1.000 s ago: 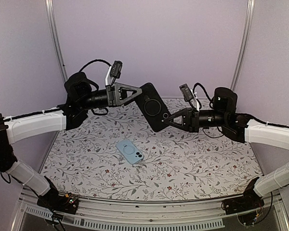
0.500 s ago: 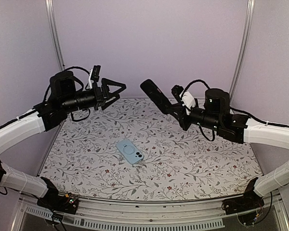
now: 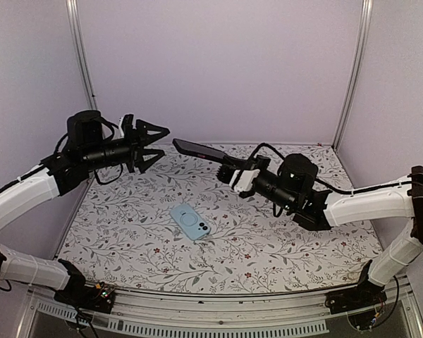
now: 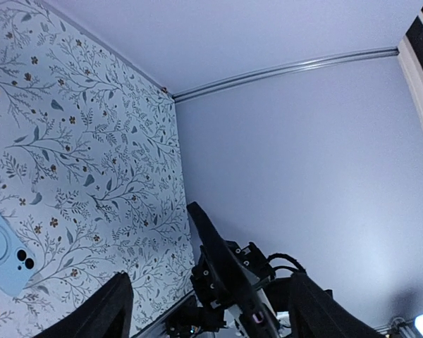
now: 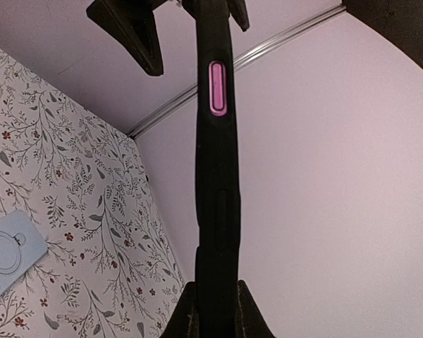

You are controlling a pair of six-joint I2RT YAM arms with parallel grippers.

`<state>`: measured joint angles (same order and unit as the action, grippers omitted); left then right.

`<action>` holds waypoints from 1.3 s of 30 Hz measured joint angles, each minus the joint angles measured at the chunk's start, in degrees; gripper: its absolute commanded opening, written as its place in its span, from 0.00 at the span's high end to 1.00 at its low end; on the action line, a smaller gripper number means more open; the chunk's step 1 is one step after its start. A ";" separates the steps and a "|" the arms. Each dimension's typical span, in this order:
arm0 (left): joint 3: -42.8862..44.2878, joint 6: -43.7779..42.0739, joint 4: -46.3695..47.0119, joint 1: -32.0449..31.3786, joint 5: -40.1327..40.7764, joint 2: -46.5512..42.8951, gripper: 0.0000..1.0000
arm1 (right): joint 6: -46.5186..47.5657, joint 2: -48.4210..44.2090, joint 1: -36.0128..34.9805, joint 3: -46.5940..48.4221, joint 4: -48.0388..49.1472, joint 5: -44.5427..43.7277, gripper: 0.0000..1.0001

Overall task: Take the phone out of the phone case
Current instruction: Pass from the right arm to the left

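Observation:
My right gripper is shut on one end of the black phone case, holding it in the air over the back of the table, nearly level and pointing left. In the right wrist view the case shows edge-on with a pink side button, clamped between my fingers. I cannot tell whether anything sits inside it. A light blue phone lies back-up on the table's middle, showing a ring and camera lenses. My left gripper hangs open and empty, left of the case's free end and apart from it.
The floral tablecloth covers the table. Lilac walls stand close behind and at both sides, with metal posts in the back corners. The left wrist view shows the blue phone at its left edge and the case ahead.
My left gripper let go of the black case and drew back to the left. The right arm swung the case down and tipped it from upright to nearly level. The blue phone stayed put.

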<state>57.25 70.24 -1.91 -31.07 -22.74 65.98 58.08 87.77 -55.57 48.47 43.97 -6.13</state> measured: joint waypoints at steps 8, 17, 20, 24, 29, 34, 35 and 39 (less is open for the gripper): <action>-2.86 3.41 1.55 0.20 -1.55 -0.59 0.49 | 10.99 4.85 -1.75 0.00 6.75 0.13 1.00; -3.13 3.69 2.73 0.37 -3.23 -0.31 0.64 | 18.23 9.29 -2.43 2.14 12.11 -1.31 1.00; -3.15 3.39 2.67 0.48 -3.43 -0.15 0.74 | 19.87 10.51 -2.58 2.91 13.53 -1.70 1.00; -3.17 2.62 2.43 0.50 -3.65 0.35 0.92 | 21.84 11.21 -2.62 3.74 14.51 -2.10 1.00; -3.21 3.37 1.92 0.50 -3.56 0.44 1.00 | 25.07 11.87 -2.93 3.76 15.30 -2.69 0.77; -3.45 2.19 1.73 0.50 -3.58 0.61 1.00 | 24.50 12.17 -3.45 3.91 17.27 -4.96 0.10; -3.67 2.01 1.64 0.52 -3.52 0.68 1.00 | 23.45 12.17 -3.58 4.02 18.03 -5.62 0.06; -4.09 1.31 2.16 0.61 -2.84 0.68 1.00 | 16.52 11.41 -3.74 3.48 18.64 -7.43 0.01</action>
<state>53.17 71.55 0.25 -30.46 -25.58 66.65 74.61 99.18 -59.31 51.94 62.61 -13.56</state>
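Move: The right gripper still holds the phone in its black case by one end; the case's middle lies about 6 cm left, 1 cm forward and 2 cm above. The open left gripper, its goal, is some 15 cm left, 1 cm forward and 4 cm higher. From that left hand the case's middle is about 9 cm right, 1 cm back and 2 cm lower. The blue phone lies 4 cm right of the left hand, 2 cm forward, some 31 cm below. The left fingers close to pinch the free end of the black case, while that hand stays nearly in place and sinks about 3 cm. The right hand first carries the case roughly 4 cm left into that grip, its fingers tipping up some 20 degrees, then opens wide, lets go of its end and eases back right and up about a centimetre each. ##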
